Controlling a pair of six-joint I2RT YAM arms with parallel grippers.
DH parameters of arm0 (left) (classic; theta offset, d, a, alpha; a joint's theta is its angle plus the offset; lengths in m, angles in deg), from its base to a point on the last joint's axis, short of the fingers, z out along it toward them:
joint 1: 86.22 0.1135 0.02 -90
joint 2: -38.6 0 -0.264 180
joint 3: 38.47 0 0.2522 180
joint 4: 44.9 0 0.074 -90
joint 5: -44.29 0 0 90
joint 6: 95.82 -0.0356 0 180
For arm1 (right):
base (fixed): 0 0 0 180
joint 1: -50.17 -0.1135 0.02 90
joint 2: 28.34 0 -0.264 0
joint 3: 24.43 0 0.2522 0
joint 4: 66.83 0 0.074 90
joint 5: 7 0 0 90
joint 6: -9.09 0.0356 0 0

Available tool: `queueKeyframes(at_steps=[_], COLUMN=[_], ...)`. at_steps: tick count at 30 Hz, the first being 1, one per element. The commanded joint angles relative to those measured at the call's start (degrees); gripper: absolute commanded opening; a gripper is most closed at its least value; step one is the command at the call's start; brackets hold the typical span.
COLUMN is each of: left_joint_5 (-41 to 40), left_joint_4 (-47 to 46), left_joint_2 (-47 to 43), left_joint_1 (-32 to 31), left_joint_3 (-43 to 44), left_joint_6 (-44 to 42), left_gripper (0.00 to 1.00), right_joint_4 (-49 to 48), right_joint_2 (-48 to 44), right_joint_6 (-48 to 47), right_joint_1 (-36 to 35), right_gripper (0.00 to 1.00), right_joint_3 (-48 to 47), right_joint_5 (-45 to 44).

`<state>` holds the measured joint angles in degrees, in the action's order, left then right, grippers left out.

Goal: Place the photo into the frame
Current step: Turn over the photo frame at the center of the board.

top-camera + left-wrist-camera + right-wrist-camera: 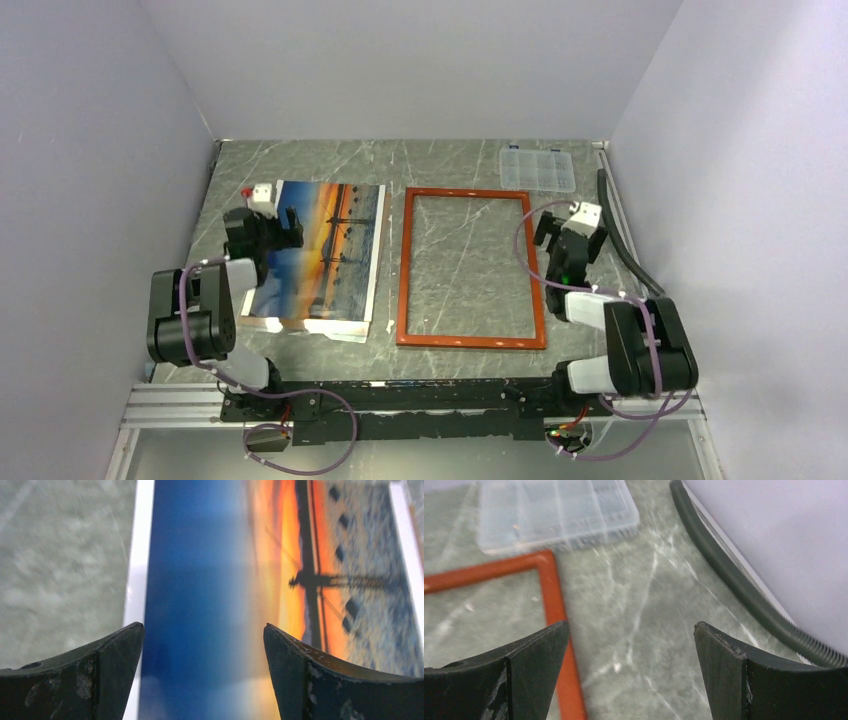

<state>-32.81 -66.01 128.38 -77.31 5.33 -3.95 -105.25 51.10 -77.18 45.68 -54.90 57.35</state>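
The photo (pixel 330 255), an orange sunset under blue sky, lies face up on the left half of the table. In the left wrist view the photo (pixel 210 560) fills the space between the fingers. My left gripper (pixel 268 232) hovers over the photo's left part, open and holding nothing (pixel 204 626). The frame (pixel 404 270), a thin reddish-orange border, lies flat just right of the photo with bare table inside it. My right gripper (pixel 567 238) stands open just outside the frame's right side, above the table (pixel 631 623). The frame's far right corner (pixel 547 562) shows ahead of its left finger.
A small clear compartment box (pixel 537 168) sits at the back right (pixel 556 512). A dark corrugated hose (pixel 618 235) runs along the right wall (pixel 734 575). A pale sheet edge (pixel 335 330) pokes out under the photo's near side. Walls close in left, right and behind.
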Motion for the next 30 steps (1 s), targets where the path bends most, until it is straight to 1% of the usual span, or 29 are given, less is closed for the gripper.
queueKeyframes(at_steps=[1,2,4,6,8,10,11,12,13,14,16,20,22,24,25,30], left_joint_5=[-1.49,-1.43,-0.04,2.47,5.63,7.71,8.49,8.63,8.78,8.84,7.26,4.40,4.70,6.34,6.53,2.93], left_joint_4=[25.85,31.05,40.45,48.97,54.99,60.18,62.51,65.08,66.61,68.17,71.07,78.50,82.90,85.96,87.26,93.97], left_joint_2=[-5.15,-5.34,-5.78,-6.29,-6.62,-6.59,-6.48,-6.32,-6.29,-6.27,-5.78,-2.85,-1.46,-0.73,-0.64,-0.63], left_joint_1=[0.39,0.59,1.51,2.88,4.58,5.79,5.98,6.03,6.03,6.11,6.33,8.47,10.64,12.83,13.55,13.62], left_joint_3=[15.20,18.26,24.02,29.26,33.90,38.08,40.12,41.92,43.33,44.43,46.69,51.97,54.56,56.25,56.84,60.81], left_joint_6=[-4.21,-4.17,-3.40,-2.30,0.36,1.22,1.19,0.99,0.97,1.00,1.05,-0.46,-1.03,-1.16,-2.92,-9.29], left_gripper=[0.95,0.95,0.95,0.95,0.95,0.95,0.95,0.95,0.95,0.95,0.95,0.95,0.95,0.95,0.95,0.95], right_joint_4=[19.50,23.75,29.97,32.82,36.04,35.91,36.42,37.61,40.41,48.42,56.21,69.03,72.20,74.87,76.62,78.67], right_joint_2=[-9.58,-11.27,-13.52,-14.99,-15.33,-12.49,-9.90,-7.04,-4.34,-1.64,1.23,9.76,12.77,15.48,16.88,22.35], right_joint_6=[3.20,5.81,9.64,13.14,21.10,30.36,33.09,33.00,31.22,27.89,21.51,23.24,23.90,24.92,25.99,28.70], right_joint_1=[-2.19,-2.24,-2.19,-2.14,-0.57,4.01,5.83,6.02,3.89,0.13,-9.26,-18.52,-22.87,-28.33,-30.25,-37.40], right_gripper=[1.00,1.00,1.00,1.00,1.00,1.00,1.00,1.00,1.00,1.00,1.00,1.00,1.00,1.00,1.00,1.00], right_joint_3=[-11.81,-14.19,-18.62,-22.31,-26.12,-28.77,-30.66,-32.95,-35.88,-40.40,-45.07,-53.29,-55.46,-57.51,-58.68,-62.05], right_joint_5=[-2.53,-1.43,3.73,9.31,14.92,31.08,37.71,42.38,42.69,37.55,24.08,12.30,7.85,1.63,-0.24,-0.84])
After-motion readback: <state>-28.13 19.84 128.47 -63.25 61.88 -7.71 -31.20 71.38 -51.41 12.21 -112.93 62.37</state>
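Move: The photo frame's left bar, its middle, lies about 36 cm to the right hand's left, 9 cm back and 9 cm below; its right bar only 7 cm left, equally far back. The clear box lies 14 cm ahead and 7 cm left, the sunset photo 55 cm left and 7 cm back. From the left hand, the left bar is roughly 31 cm right, 12 cm back, 5 cm below. Right hand arcs 29 cm left, up then down, towards the frame's left bar; left hand rises 15 cm. ##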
